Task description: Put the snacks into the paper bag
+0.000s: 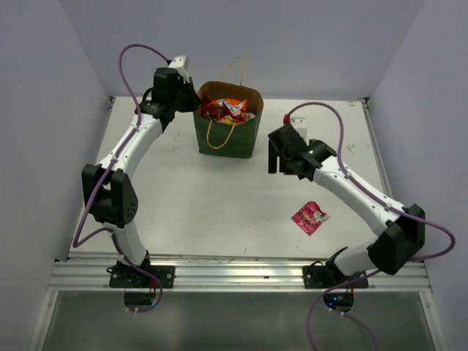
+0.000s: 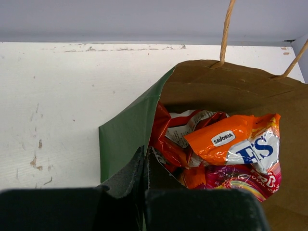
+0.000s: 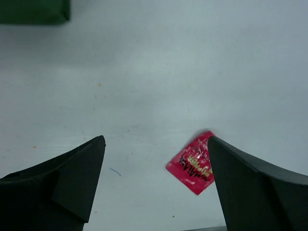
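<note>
The dark green paper bag [image 1: 227,139] stands upright at the back middle of the table, its mouth open. Inside lie several snacks [image 1: 228,110], among them an orange packet [image 2: 231,139] and a purple-pink one [image 2: 245,178]. My left gripper [image 1: 194,99] is shut on the bag's left rim [image 2: 125,134], one finger outside and one inside. A pink packet [image 1: 310,217] lies flat on the table at the front right. My right gripper [image 1: 281,157] hangs open above the table, right of the bag. In the right wrist view the pink packet [image 3: 191,168] lies below and close to the right finger [image 3: 250,187].
One of the bag's tan cord handles [image 2: 225,33] sticks up at its far side; the other hangs down over the near side. A small red cable connector sits on my right arm, above the gripper. White walls close in the table on three sides. An aluminium rail [image 1: 234,272] runs along the front edge.
</note>
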You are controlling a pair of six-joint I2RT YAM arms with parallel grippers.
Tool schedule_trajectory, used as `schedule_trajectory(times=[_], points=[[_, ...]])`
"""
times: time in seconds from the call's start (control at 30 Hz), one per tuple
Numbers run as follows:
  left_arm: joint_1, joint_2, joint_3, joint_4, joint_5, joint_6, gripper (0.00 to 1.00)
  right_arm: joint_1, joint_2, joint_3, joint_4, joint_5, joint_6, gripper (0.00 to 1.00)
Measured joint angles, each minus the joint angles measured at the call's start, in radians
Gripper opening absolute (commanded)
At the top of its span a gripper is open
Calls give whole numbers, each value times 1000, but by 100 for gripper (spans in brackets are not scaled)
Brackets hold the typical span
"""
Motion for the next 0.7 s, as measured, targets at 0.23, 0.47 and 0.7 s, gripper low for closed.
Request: schedule_trajectory(times=[0.23, 0.47, 0.7], points=[[0, 0, 0, 0, 5, -1, 0, -82, 150, -235, -96, -175, 192, 90], [2, 0, 0, 0, 16, -8, 0, -169, 143, -290, -92, -249, 259, 89], [6, 0, 0, 0, 25, -8, 0, -257, 117, -397, -84, -308, 287, 87]])
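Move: The last red snack packet lies flat on the table about 11 cm back of the open right hand, some 8 cm to its right and roughly 21 cm below. The paper bag stands some 17 cm ahead of that hand and 15 cm to its left, its middle about 10 cm lower. From the left hand, closed on the bag's left rim, the packet is roughly 31 cm back, 35 cm to the right and 25 cm down. The right hand, empty and still wide open, sinks about 17 cm towards the red packet while drawing back 9 cm and going 7 cm right, away from the bag; most of the drop comes in one quick plunge, the rest at a slower, settling pace. On the way the wrist tips some 35 degrees until the fingers point nearly straight down and turns about 20 degrees clockwise, bringing them just above the packet without touching it. ##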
